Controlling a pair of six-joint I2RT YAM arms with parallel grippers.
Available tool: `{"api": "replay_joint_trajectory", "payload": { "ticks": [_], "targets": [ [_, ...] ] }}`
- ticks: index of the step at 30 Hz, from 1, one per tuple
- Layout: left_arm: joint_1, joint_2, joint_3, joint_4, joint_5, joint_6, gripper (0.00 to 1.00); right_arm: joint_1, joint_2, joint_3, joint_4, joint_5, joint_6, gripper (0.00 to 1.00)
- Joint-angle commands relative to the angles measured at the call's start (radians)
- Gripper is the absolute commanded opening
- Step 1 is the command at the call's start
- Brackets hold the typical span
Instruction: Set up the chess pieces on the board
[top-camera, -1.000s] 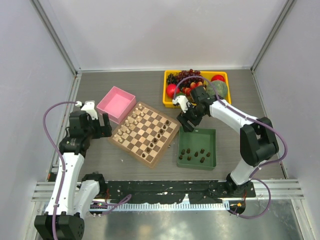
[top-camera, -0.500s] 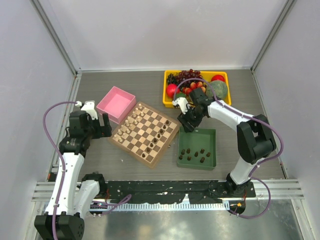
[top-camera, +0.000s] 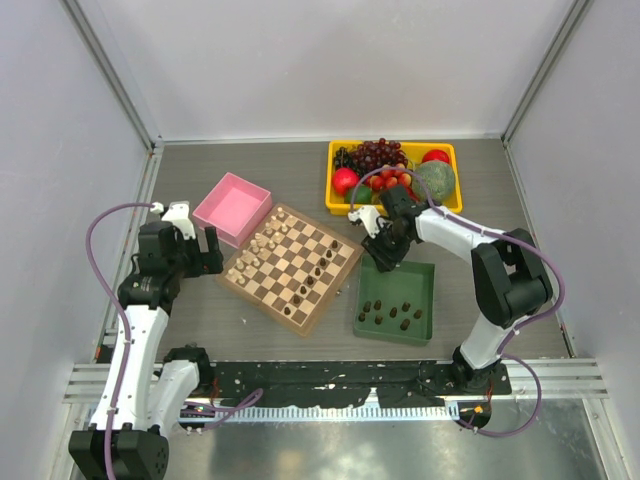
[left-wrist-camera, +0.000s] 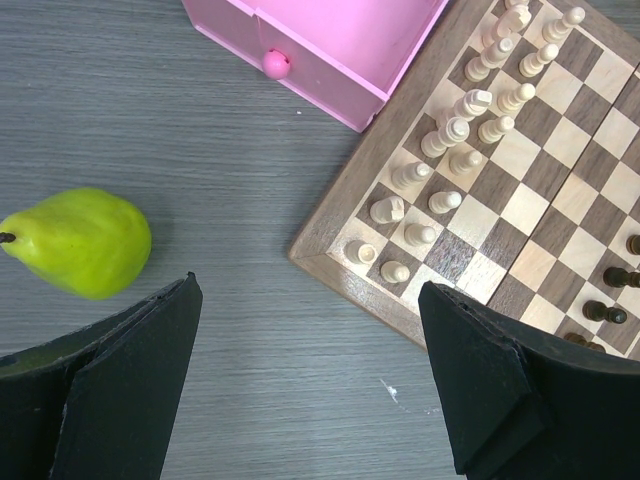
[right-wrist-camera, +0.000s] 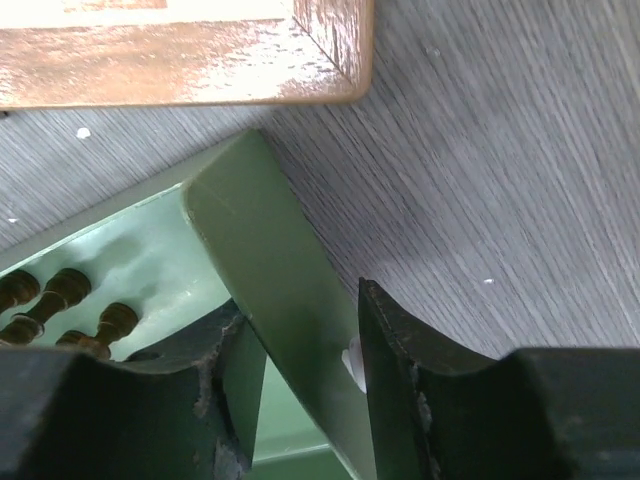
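Note:
The board (top-camera: 226, 277) lies tilted at mid-table; its pale corner (right-wrist-camera: 200, 60) shows at the top of the right wrist view. Several dark chess pieces (top-camera: 315, 275) stand along its right side. More of these dark pieces (top-camera: 392, 312) stand inside the green tray (top-camera: 432, 300), and three of them (right-wrist-camera: 60, 300) show in the right wrist view. My right gripper (top-camera: 385, 258) sits at the tray's far-left corner. It (right-wrist-camera: 300, 310) is closing on the tray's wall (right-wrist-camera: 270, 250), one finger inside, one outside. My left gripper (top-camera: 205, 255) hangs open left of the board (left-wrist-camera: 340, 250), holding nothing.
Cream pieces (top-camera: 262, 245) fill the board's left rows. A pink box (top-camera: 232, 208) stands just beyond the board's far-left edge. A yellow tray (top-camera: 452, 150) of fruit sits at the back right. A green pear (left-wrist-camera: 80, 240) lies on the table under my left arm.
My right gripper has dropped toward the green tray's far-left corner and its jaws have narrowed around the wall. The tray has shifted slightly. The left arm has stayed still.

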Motion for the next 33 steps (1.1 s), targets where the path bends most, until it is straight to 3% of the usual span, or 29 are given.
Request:
{"api": "replay_joint_trajectory", "payload": {
  "ticks": [1,16,23,33],
  "targets": [
    [0.001,-0.003,0.004,0.023,-0.008,0.013,0.99,-0.019,-0.049,-0.032,-0.003,0.029,0.018,0.43],
    [0.001,0.006,0.004,0.023,0.015,0.013,0.99,-0.106,-0.106,-0.109,0.039,0.173,0.093,0.33],
    [0.000,0.009,0.004,0.026,0.009,0.013,0.99,-0.178,-0.094,-0.083,0.037,0.161,0.157,0.26],
    [0.000,0.023,0.010,0.026,0.014,0.013,0.99,-0.252,-0.109,-0.098,0.051,0.246,0.241,0.24]
  ]
}}
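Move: The right fingers already straddle the far wall of the green tray near its left corner, one finger inside and one outside. The tray's middle is about 8 cm back and 3 cm to the right, a couple of cm lower; the loose brown pieces inside it are some 10 cm back, 1 cm right. The chessboard's middle is roughly 20 cm left and level, the fruit crate 18 cm ahead and 2 cm right. From the left hand the tray is about 38 cm right, 10 cm back and 15 cm below. Rightward and almost level, the right hand travels about 10 cm away from the chessboard, drawing the green tray's far wall along between its fingers while the hand turns some 25 degrees clockwise. The fingers narrow from about half open to a quarter, closing in on the wall from inside and outside, and the tips stay low. ##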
